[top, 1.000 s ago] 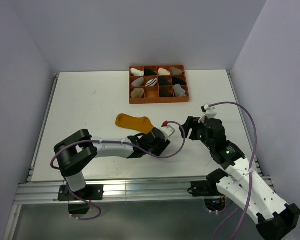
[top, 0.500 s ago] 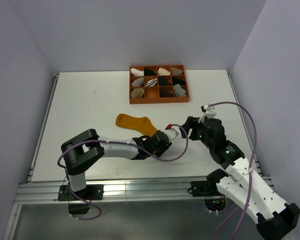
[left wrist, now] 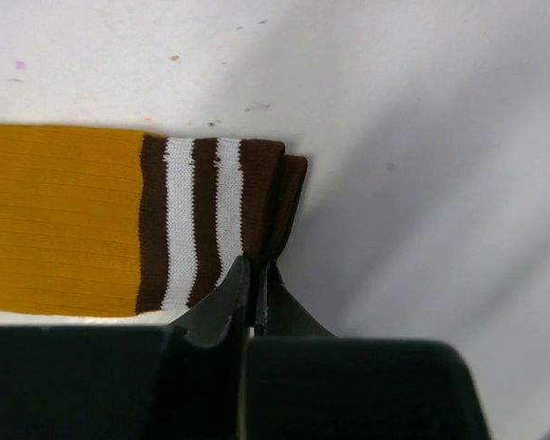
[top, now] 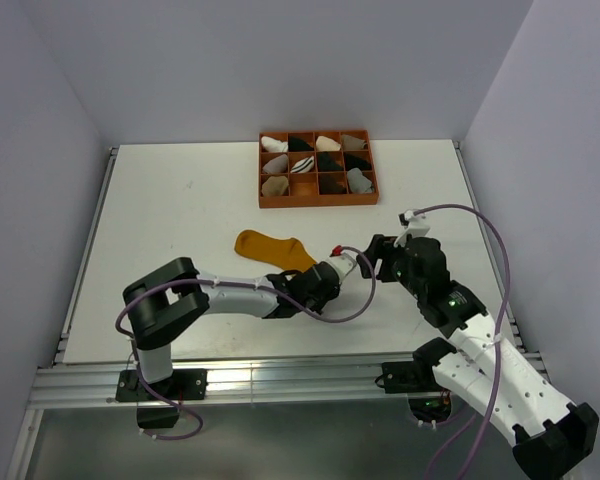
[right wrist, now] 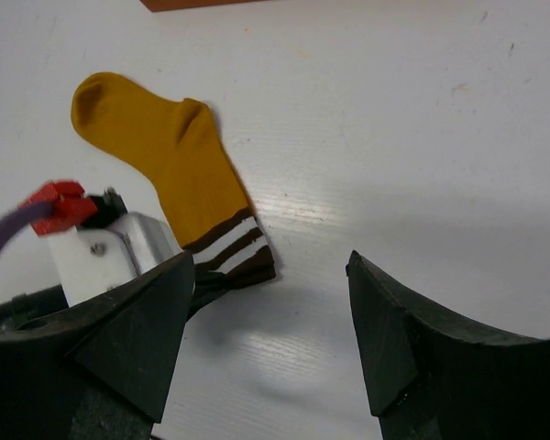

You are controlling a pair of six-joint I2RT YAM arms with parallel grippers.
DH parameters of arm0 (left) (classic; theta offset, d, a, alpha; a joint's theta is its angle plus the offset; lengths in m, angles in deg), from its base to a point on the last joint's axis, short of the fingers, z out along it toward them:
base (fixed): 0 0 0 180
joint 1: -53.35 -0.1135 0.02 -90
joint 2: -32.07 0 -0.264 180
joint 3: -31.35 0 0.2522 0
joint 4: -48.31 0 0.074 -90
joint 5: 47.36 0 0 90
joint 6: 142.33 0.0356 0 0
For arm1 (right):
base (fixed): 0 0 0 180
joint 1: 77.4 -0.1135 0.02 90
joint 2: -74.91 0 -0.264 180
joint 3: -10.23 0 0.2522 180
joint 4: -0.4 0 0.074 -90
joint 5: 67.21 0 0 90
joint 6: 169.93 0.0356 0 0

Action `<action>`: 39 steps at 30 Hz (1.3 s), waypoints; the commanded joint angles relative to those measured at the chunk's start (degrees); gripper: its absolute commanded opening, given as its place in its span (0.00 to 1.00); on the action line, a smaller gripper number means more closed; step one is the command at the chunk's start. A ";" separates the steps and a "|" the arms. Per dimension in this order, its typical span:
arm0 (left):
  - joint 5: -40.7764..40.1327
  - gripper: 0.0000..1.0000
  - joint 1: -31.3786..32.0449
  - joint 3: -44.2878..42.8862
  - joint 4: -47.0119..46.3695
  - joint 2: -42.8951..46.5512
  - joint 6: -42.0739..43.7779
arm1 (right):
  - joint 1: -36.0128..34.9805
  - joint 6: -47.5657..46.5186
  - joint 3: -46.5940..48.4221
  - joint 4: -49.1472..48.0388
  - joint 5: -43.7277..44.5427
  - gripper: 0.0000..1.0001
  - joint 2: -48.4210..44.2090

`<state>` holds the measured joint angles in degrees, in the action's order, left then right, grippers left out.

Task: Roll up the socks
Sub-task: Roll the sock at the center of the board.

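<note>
A mustard-yellow sock [top: 268, 246] lies flat on the white table, toe to the left, its brown-and-white striped cuff [left wrist: 211, 215] to the right. My left gripper [left wrist: 255, 272] is shut on the cuff's end edge, and the fabric is pinched into a small fold between the jaws. In the right wrist view the same sock [right wrist: 170, 151] and cuff [right wrist: 234, 252] show, with the left gripper [right wrist: 202, 286] at the cuff. My right gripper [right wrist: 270, 266] hangs open just right of the cuff, holding nothing. In the top view the grippers, left [top: 328, 268] and right [top: 377, 256], stand close together.
An orange compartment tray [top: 318, 202] at the back centre holds small white, black, beige and grey sock bundles. A red connector [right wrist: 60, 203] and a purple cable sit on the left wrist. The table's raised rim runs along both sides.
The left gripper has closed onto the cuff's end after reaching it half open. The sock has shifted slightly. The right arm has barely moved.
</note>
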<state>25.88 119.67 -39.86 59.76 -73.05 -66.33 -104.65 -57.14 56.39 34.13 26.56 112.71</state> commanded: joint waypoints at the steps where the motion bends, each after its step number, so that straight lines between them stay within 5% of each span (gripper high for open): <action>1: 12.59 0.00 -3.74 0.67 0.03 3.60 -8.93 | -0.35 0.42 -0.59 -4.23 -3.51 0.75 1.04; 12: 36.87 0.00 -20.08 9.36 -11.48 4.76 -30.00 | -2.19 5.77 -2.70 -12.31 -10.18 0.68 11.85; 18: 48.03 0.00 -23.78 12.71 -22.20 1.33 -40.04 | -7.55 7.36 -1.12 -15.22 -7.82 0.63 19.32; 25: 50.24 0.00 -23.79 13.77 -29.24 -0.08 -48.40 | -8.61 10.61 -0.23 -15.14 -5.79 0.56 24.07; 39: 48.04 0.01 -23.87 13.59 -29.95 -3.16 -51.48 | -8.88 17.03 0.03 -19.70 -5.18 0.47 32.86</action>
<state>73.40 95.74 -26.13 32.72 -75.85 -116.97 -113.06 -41.91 54.43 18.59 20.20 144.07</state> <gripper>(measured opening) 0.030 0.485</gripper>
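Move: The left fingers already hold the mustard sock's cuff at their tips. From the right hand, that cuff is about 9 cm to the left, level or just slightly back, and some 15 cm below. The sock's toe lies roughly 11 cm ahead and 18 cm left of the left hand. The sock tray's middle is about 31 cm straight ahead of that hand, 29 cm ahead and 10 cm left of the right hand. Keeping its pinch on the cuff, the left hand rolls it forward towards the toe, turning some 70 degrees about its fingers, which end up pointing right and down; it shifts about 4 cm left and forward, then partly back. The right hand drops about 11 cm and travels 8 cm left towards the cuff, tipping down and narrowing its still-open fingers, coming close without visible contact. ##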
